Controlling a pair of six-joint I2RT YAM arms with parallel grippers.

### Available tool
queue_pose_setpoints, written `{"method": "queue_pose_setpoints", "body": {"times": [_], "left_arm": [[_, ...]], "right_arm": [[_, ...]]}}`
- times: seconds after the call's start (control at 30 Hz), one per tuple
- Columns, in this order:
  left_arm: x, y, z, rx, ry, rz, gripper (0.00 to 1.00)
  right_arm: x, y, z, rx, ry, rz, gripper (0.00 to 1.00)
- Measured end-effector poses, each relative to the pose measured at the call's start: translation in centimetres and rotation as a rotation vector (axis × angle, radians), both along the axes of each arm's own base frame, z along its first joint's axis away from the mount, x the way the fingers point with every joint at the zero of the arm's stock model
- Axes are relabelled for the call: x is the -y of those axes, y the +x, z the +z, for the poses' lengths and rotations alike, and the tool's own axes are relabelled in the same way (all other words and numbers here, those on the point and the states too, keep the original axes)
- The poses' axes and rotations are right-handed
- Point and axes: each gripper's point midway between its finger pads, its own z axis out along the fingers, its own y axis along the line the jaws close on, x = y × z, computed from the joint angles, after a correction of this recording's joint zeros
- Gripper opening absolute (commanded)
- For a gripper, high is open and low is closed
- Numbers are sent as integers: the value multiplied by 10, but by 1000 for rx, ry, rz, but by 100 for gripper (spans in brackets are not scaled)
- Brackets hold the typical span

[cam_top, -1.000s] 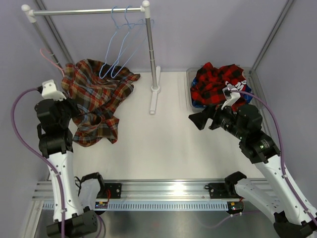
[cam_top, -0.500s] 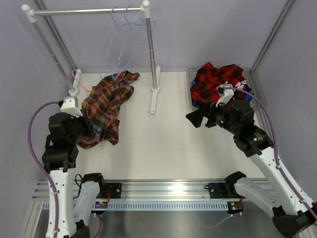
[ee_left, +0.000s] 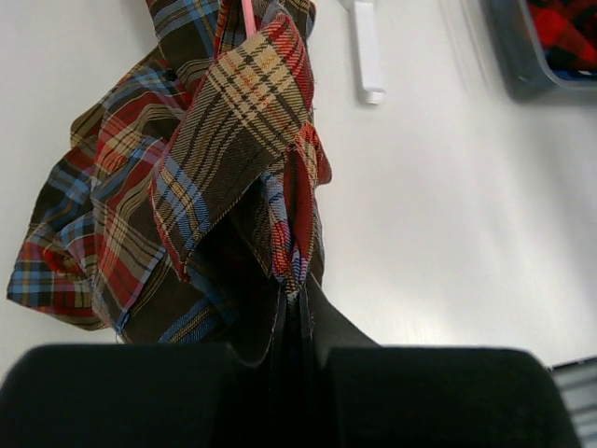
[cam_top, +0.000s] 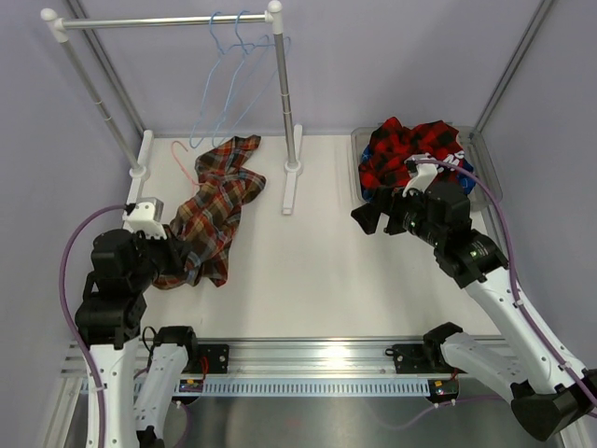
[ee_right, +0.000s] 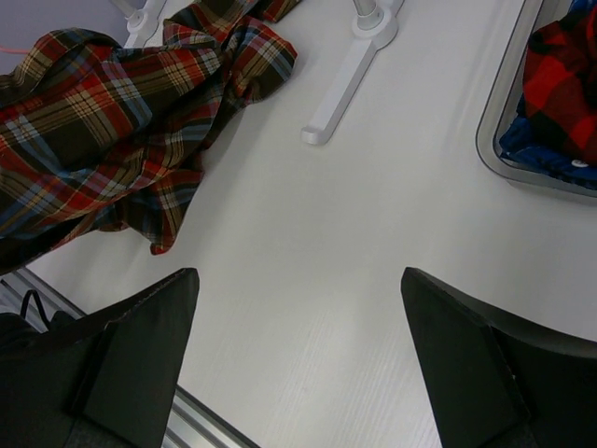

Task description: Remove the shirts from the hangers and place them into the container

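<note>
The brown/olive plaid shirt [cam_top: 222,201] [ee_right: 103,103] lies stretched in a long bunch on the left of the table. My left gripper [cam_top: 173,259] [ee_left: 294,303] is shut on its near edge, cloth pinched between the jaws. The pink hanger [cam_top: 177,152] [ee_left: 249,14] pokes out of the shirt's far end. Two light blue hangers [cam_top: 224,84] hang bare on the rack. The red-and-black shirt [cam_top: 410,154] [ee_right: 560,84] fills the container [cam_top: 485,177] [ee_right: 494,112], with a blue shirt [ee_right: 541,154] under it. My right gripper [cam_top: 371,219] [ee_right: 298,273] hovers open over bare table, left of the container.
The white-and-steel rack stands at the back, its right pole [cam_top: 283,84] and long foot [cam_top: 290,191] [ee_right: 345,93] between the shirt and the container. The left pole's foot [cam_top: 142,159] sits by the left wall. A metal rail [cam_top: 308,359] runs along the near edge.
My left arm has pulled back toward the near edge, dragging the plaid shirt and pink hanger away from the left wall and drawing it into a narrower strip. The right gripper moved slightly.
</note>
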Motion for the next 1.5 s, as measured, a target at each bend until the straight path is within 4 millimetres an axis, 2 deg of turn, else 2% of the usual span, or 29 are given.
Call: {"method": "queue_pose_setpoints", "body": {"times": [0.2,0.47,0.6,0.7,0.8,0.93,1.1,1.3,1.5], "left_arm": [[18,-14,11,34,-33,-102,0],[21,-27,42,125,-30,-121,0],[35,-32,44,125,-56,-206,0],[49,-36,46,118,-89,-300,0],[64,-39,51,118,-119,-400,0],[79,-35,66,146,-153,-511,0],[93,-19,82,161,-175,-601,0],[121,-6,91,160,-160,-735,0],[148,-2,79,138,-111,-824,0]], "right_arm": [[1,3,2,9,-11,-10,99],[1,6,4,21,-21,-8,99],[-2,4,5,21,-16,17,99],[-5,5,17,44,-4,28,98],[-11,10,42,92,11,45,98],[-33,16,80,170,33,103,97],[-79,20,115,238,38,203,97],[-114,36,130,269,16,224,96],[-131,55,139,286,4,195,93]]}}
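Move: My left hand already pinches the plaid shirt with the pink hanger still in it; the hook lies about 20 cm ahead of it, 3 cm left and 12 cm lower. The container is roughly 59 cm to its right and 21 cm farther out, 22 cm down. From my open right hand the hook is some 44 cm left and 15 ahead, 14 cm lower; the rack's right foot about 18 left, 15 ahead, and the container 18 right, 15 ahead, both some 24 cm down. I swing the held shirt to my right, about 15 cm, rising some 8 cm and turning my left wrist clockwise nearly 50 degrees, with a small dip back on the way; the fingers stay shut on the cloth. My right hand first waits, then sweeps up and left with some forward reach towards the pink hook, its fingers wide open and tipping up. ##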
